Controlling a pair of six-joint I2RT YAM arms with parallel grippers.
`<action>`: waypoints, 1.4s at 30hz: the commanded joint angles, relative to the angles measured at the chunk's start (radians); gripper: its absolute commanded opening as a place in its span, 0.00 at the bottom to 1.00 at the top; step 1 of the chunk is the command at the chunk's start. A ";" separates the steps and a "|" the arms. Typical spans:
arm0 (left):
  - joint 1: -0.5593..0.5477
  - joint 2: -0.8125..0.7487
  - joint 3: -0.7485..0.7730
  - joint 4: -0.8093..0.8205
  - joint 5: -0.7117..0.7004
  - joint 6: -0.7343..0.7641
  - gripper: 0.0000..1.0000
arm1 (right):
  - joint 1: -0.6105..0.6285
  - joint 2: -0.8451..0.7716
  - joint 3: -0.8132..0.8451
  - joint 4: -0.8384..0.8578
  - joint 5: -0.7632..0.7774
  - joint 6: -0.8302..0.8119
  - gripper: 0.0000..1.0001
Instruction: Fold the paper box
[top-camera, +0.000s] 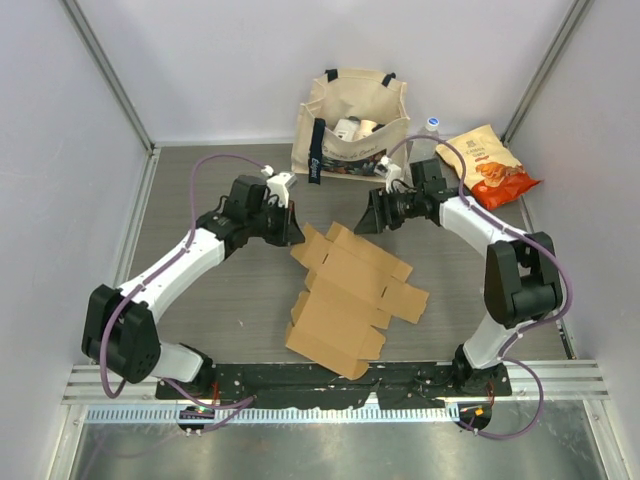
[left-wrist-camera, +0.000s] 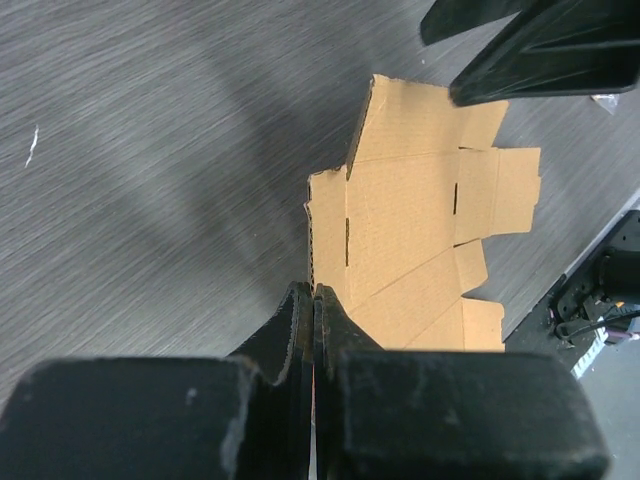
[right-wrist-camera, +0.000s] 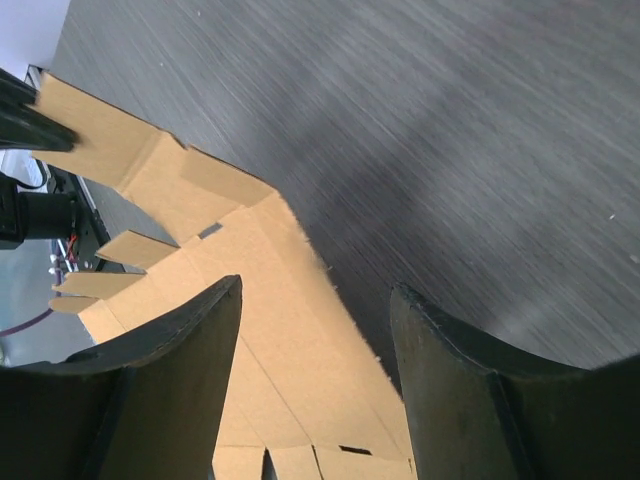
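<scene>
The paper box (top-camera: 350, 295) lies unfolded in the middle of the table as a flat brown cardboard sheet with flaps and creases. My left gripper (top-camera: 297, 233) is at its far-left corner, jaws pressed together. In the left wrist view the box's (left-wrist-camera: 420, 220) raised flap edge runs straight into the tips of the gripper (left-wrist-camera: 314, 290). My right gripper (top-camera: 368, 220) hovers open over the box's far edge. In the right wrist view one finger (right-wrist-camera: 190, 350) is above the cardboard (right-wrist-camera: 290, 350) and the other (right-wrist-camera: 450, 370) above bare table, touching nothing.
A beige tote bag (top-camera: 350, 125) with items inside stands at the back. A yellow-orange snack packet (top-camera: 495, 165) and a bottle sit at the back right. White walls close in both sides. The arms' mounting rail (top-camera: 330, 385) borders the near edge.
</scene>
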 joint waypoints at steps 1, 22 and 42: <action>0.024 -0.042 -0.010 0.058 0.072 0.017 0.00 | 0.005 0.024 -0.049 0.120 -0.071 -0.009 0.65; 0.075 -0.011 -0.036 0.088 0.092 -0.017 0.00 | 0.048 -0.077 -0.260 0.368 -0.004 0.091 0.18; 0.013 -0.109 -0.101 0.189 -0.158 -0.121 0.48 | 0.186 -0.165 -0.240 0.203 0.456 -0.027 0.01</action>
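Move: About 4 cm back and some 5 cm below the open right fingers, roughly level sideways, lies the far edge of the paper box. The box's left tab, still pinched by the left hand, is about 16 cm left and 3 cm back of them, and its right end tab some 9 cm right and 16 cm back. The bag stands around 20 cm ahead and 4 cm left. From the left hand, that far edge is some 16 cm right, 1 cm back and 7 cm lower. Dipping back and down about 5 cm, the right hand brings its open fingers around the box's far edge and shuts them, pinching the cardboard; it rises slightly while closing, then sinks again with its fingers tipping further down. The left hand keeps its pinch on the left tab until then, opens about halfway, and backs off leftward by 3 to 4 cm with a little forward. ##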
